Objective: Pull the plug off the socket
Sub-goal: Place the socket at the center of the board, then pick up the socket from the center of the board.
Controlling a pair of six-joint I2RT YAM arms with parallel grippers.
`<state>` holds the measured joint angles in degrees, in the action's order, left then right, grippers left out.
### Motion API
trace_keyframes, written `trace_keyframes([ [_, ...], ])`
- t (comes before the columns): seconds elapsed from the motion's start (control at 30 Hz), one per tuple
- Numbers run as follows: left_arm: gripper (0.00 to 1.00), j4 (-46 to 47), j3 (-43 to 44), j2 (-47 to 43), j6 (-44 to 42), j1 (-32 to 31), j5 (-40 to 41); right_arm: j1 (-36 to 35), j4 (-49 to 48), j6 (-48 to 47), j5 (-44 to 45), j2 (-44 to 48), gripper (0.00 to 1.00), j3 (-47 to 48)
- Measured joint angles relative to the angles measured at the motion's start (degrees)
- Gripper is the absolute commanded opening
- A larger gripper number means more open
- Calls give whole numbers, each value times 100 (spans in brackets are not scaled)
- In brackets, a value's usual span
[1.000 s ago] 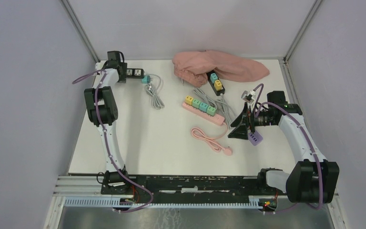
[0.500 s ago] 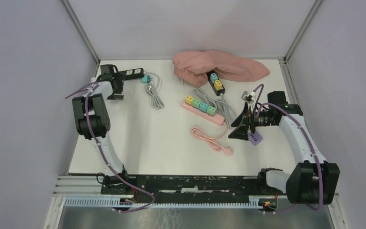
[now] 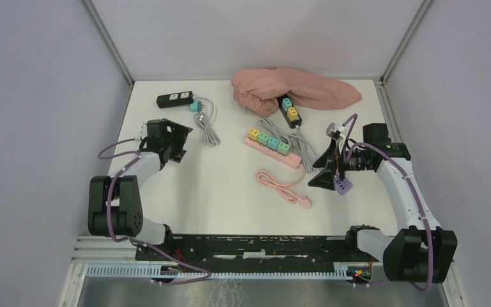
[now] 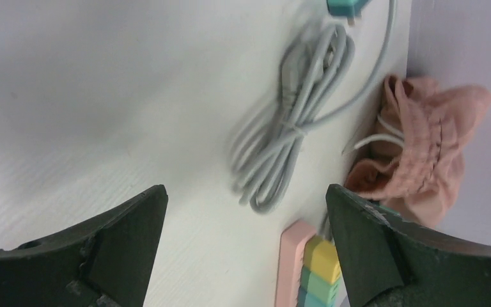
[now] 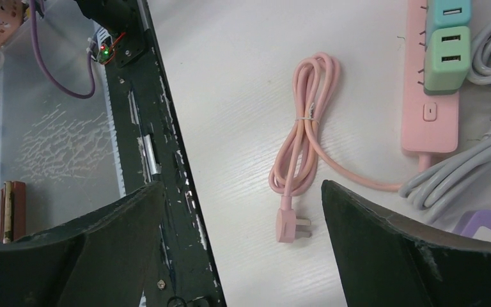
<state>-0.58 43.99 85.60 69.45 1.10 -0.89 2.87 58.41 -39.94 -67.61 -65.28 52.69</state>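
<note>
A black power strip [image 3: 174, 98] lies at the far left of the table. A teal plug [image 3: 195, 107] [image 4: 347, 6] rests by its right end, beside a coiled grey cable [image 3: 208, 130] [image 4: 287, 144]. My left gripper [image 3: 181, 142] [image 4: 246, 192] is open and empty, nearer than the strip and apart from it. My right gripper [image 3: 312, 175] [image 5: 243, 185] is open and empty above the table, with a purple power strip lying just beside it. A pink power strip [image 3: 272, 148] [image 5: 431, 109] [image 4: 293, 262] holds several coloured plugs.
A second black strip [image 3: 289, 112] with a teal and a yellow plug lies against a pink cloth [image 3: 294, 86] [image 4: 425, 147] at the back. A coiled pink cable [image 3: 283, 186] [image 5: 304, 141] ends in a loose pink plug [image 5: 290, 227]. Grey cables [image 5: 460, 173] run beside the pink strip.
My left gripper opened, let go of the black strip and drew back toward the near side. The strip stays at the back. My right gripper barely moved.
</note>
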Motion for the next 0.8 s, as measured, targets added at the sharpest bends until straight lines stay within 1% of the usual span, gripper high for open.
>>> trace_keyframes([
  [0.1, 99, 323, -487, -570, -487, -181, -343, 42, 0, -35, 74, 44, 100, 0],
  [0.2, 99, 623, -756, -1016, -839, -542, -745, 103, -7, -42, 205, 103, 100, 0],
  [0.27, 99, 896, -927, -1373, -1093, -846, -1154, 144, -61, 7, 396, 181, 100, 0],
  [0.37, 99, 1204, -1001, -1784, -1392, -1200, -1858, 188, -273, 240, 839, 354, 100, -2],
  [0.47, 99, 1456, -977, -2162, -1582, -1300, -2549, 221, -621, 555, 1467, 560, 100, -22],
  [0.53, 99, 1541, -870, -2352, -1633, -1305, -2953, 229, -909, 802, 1961, 649, 100, -87],
  [0.63, 99, 1628, -448, -2581, -1823, -1303, -3571, 243, -1390, 1108, 2846, 678, 100, -282],
  [0.7, 99, 1478, 9, -2730, -2251, -1305, -3926, 245, -1606, 1204, 3375, 614, 100, -409],
  [0.8, 99, 931, 662, -2920, -3193, -1353, -4118, 247, -1808, 1268, 3847, 407, 100, -503],
])
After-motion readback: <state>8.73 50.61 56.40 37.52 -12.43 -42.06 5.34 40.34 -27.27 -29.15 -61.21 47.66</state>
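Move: The purple socket lies about 10 cm ahead of the open right hand, 11 cm to its right and some 14 cm below. Its yellow plug is about 5 cm farther out and 3 cm left of the socket's middle. The pink socket's middle is roughly 20 cm ahead and 13 cm left of the right hand, and the pink mains plug sits almost under it. From the left hand, the purple socket is about 65 cm right, 11 cm back and 4 cm lower. The purple socket is what the right hand closes in on, starting slowly, then going right about 10 cm, forward 7 and down 6 while the wrist swings the leftward-pointing fingers clockwise and steeply downward, still open and touching nothing. Meanwhile the left hand, also open and empty, rises some 26 cm, swings right and draws back from the black socket, turning clockwise until its fingers point level, forward and right. ##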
